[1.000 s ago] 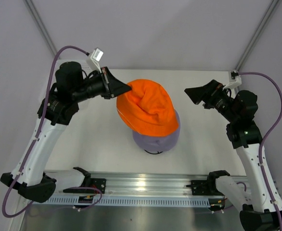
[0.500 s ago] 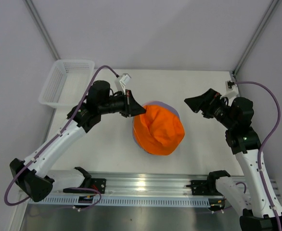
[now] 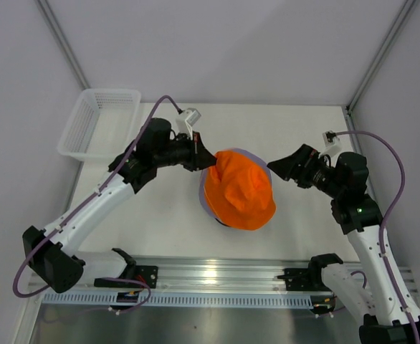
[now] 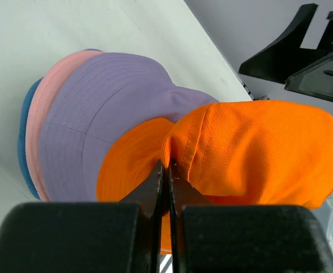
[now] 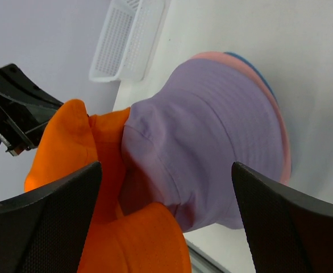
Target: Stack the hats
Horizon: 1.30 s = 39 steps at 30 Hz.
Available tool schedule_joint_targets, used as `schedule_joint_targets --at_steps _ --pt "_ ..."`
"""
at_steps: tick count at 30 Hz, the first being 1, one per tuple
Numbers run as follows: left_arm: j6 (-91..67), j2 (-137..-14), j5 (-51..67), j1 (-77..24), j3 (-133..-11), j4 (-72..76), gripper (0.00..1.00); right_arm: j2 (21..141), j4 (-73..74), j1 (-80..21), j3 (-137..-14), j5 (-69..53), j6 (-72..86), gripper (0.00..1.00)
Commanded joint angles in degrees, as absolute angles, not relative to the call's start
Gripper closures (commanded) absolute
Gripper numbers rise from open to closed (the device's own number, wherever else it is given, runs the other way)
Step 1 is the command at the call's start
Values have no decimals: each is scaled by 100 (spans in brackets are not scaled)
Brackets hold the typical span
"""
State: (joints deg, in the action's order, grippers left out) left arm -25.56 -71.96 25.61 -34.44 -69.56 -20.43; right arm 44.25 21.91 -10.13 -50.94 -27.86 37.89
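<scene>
The orange hat (image 3: 240, 192) lies crumpled over the lavender hat (image 3: 203, 202) at the table's middle. My left gripper (image 3: 208, 161) is shut on a fold of the orange hat's (image 4: 257, 148) brim at its left edge; its tips (image 4: 167, 166) pinch the fabric. In the left wrist view the lavender hat (image 4: 98, 125) sits on the pink hat (image 4: 46, 96), which sits on the blue hat (image 4: 23, 133). My right gripper (image 3: 271, 168) stands open just right of the stack, touching nothing. Between its wide jaws (image 5: 166, 168) I see the lavender hat (image 5: 212, 142) and orange hat (image 5: 70, 153).
A white mesh basket (image 3: 99, 122) stands at the back left corner. A metal rail (image 3: 210, 276) runs along the near edge between the arm bases. A dark bit of stand (image 3: 223, 223) peeks out under the stack's near side.
My left gripper has carried the orange hat right and down onto the lavender hat. The right gripper has moved left, closer to the stack, still open.
</scene>
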Motion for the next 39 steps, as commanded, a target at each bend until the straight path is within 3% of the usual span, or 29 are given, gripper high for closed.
schedule_joint_targets --at_steps 1,18,28,29,33,38,39 --pt "-1960 -6847 2584 -3480 -6926 -1601 99 4289 1943 -1168 -4966 -3129 4025 0" --pt "-2355 -6653 4131 -3480 -7242 263 99 4043 1943 -1274 -4948 -3067 4052 0" --pt "-2084 -7717 3331 -3472 -7533 -1248 97 3762 2022 -1274 -4940 -2830 4087 0" --pt "-2048 -7717 3383 -3472 -7515 -1283 94 3779 1995 -1274 -4939 -2847 4113 1" --pt "-1872 -7568 3419 -3472 -7234 -1283 63 3954 1470 -1283 -4861 -3119 4350 0" --pt "-1767 -7594 3340 -3472 -7295 -1379 42 4297 1003 -1432 -4790 -3348 4552 1" --pt "-1749 -7620 3340 -3472 -7373 -1476 33 4359 906 -1485 -4781 -3366 4561 1"
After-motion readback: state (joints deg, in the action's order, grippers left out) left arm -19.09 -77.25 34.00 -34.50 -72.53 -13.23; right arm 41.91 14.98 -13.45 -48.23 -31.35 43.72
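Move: The left hand already pinches the orange hat's far-left edge; the middle of that hat, the purple hat's place too, lies about 9 cm back, 8 cm to its right and some 6 cm below. The purple hat's middle is roughly 8 cm back, 7 cm right and 10 cm below. From the open, empty right hand the orange hat is about 7 cm back, 9 cm left and 6 cm lower. Left hand lifts the orange hat's edge about 10 cm, lowers it rightward and opens; right hand edges nearer. ##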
